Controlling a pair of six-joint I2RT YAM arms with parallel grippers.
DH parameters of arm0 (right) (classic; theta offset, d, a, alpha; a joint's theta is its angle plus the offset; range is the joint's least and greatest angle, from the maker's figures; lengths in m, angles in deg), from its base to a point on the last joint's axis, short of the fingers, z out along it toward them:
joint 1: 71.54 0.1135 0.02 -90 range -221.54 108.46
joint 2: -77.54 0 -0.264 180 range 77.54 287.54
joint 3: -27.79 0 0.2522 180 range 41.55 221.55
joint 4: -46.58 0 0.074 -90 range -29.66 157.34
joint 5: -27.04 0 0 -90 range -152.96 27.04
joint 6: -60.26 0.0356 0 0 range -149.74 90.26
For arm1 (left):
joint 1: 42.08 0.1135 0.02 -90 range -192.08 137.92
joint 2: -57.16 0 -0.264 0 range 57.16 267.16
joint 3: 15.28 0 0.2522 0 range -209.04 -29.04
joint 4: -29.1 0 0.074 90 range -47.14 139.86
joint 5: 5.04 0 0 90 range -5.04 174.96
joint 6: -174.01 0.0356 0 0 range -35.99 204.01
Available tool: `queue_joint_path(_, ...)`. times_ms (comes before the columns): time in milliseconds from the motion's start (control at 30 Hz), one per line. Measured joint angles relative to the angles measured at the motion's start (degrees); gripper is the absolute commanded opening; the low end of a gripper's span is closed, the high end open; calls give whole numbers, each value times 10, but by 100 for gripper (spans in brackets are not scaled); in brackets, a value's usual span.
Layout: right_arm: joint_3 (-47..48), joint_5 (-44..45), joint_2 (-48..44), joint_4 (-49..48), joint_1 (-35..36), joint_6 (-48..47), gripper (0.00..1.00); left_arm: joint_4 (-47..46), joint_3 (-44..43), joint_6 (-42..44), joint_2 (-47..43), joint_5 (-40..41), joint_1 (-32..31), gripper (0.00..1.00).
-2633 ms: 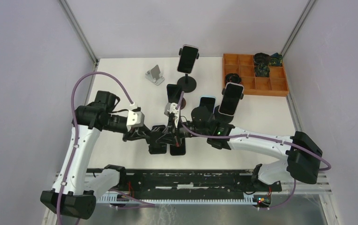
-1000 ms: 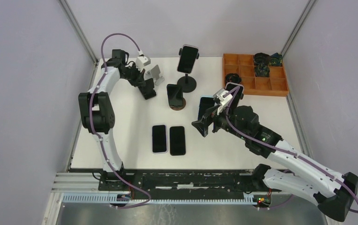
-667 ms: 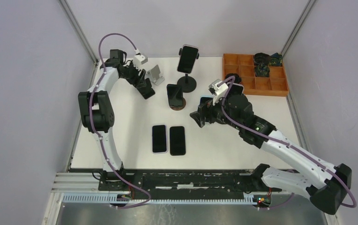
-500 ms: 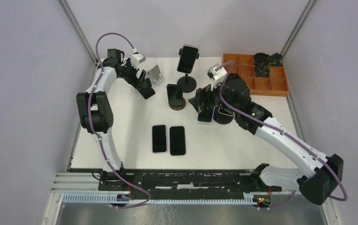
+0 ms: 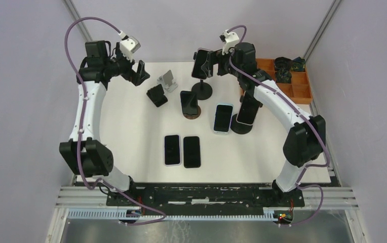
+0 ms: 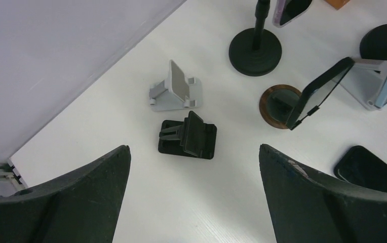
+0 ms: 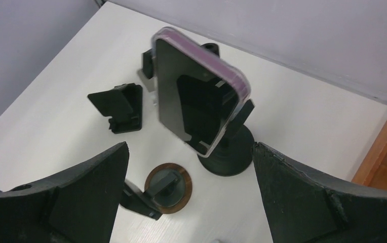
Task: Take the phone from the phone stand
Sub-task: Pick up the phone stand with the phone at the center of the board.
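Observation:
A purple-cased phone (image 5: 203,63) (image 7: 199,96) is clamped upright on a tall black stand (image 5: 202,90) (image 7: 229,152) at the back middle. My right gripper (image 5: 215,63) (image 7: 189,147) hangs open just right of it, the phone facing the gap and not touched. Three more phones sit on stands: one on a round brown base (image 5: 188,103) (image 6: 318,91), one in a white holder (image 5: 223,117), one on a black stand (image 5: 249,109). My left gripper (image 5: 140,72) (image 6: 194,151) is open and holds nothing, raised at the back left.
Two phones (image 5: 172,150) (image 5: 192,151) lie flat near the front. An empty grey stand (image 5: 167,80) (image 6: 175,91) and an empty black stand (image 5: 157,94) (image 6: 189,136) sit back left. An orange compartment tray (image 5: 277,91) stands back right.
The left gripper opened, let go of the black stand and drew up and back to the left. The right arm swung from the table's middle to the tall stand's phone.

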Motion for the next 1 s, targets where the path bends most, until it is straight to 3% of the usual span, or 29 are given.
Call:
queue_joint_path(200, 24, -19, 45, -17, -24, -2, 98, 11, 23, -27, -61, 0, 0, 100)
queue_joint_path(600, 67, -134, 126, -132, -44, 8, 97, 82, 23, -30, -67, -37, 0, 100)
queue_joint_path(667, 67, -146, 137, -135, -44, 11, 90, 87, 25, -30, -67, -43, 0, 100)
queue_joint_path(867, 67, -177, 149, -166, -49, 31, 57, 101, 38, -28, -70, -49, 0, 96)
queue_joint_path(1000, 67, -193, 149, -198, -53, 50, 49, 111, 52, -23, -83, -64, 0, 93)
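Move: The phone clamped on the tall stand is right by the right hand, about 4 cm ahead, 5 cm to its left and some 2 cm lower. The small wood-ringed stand with its phone is roughly 8 cm left and 4 cm nearer the base, about 22 cm down. The empty grey stand lies some 20 cm left and 9 cm farther out, about 25 cm down. From the left hand the clamped phone is around 24 cm right and 6 cm ahead, at nearly its height. The right fingers come to straddle the clamped phone's right side with its holder and close from wide open to about half, one finger before the screen, one behind the holder. The hand gets there some 6 cm forward and 3 cm left, bobbing slightly and turning about 15 degrees counter-clockwise. The left hand, empty and open, draws back about 7 cm, tipping down a little. ##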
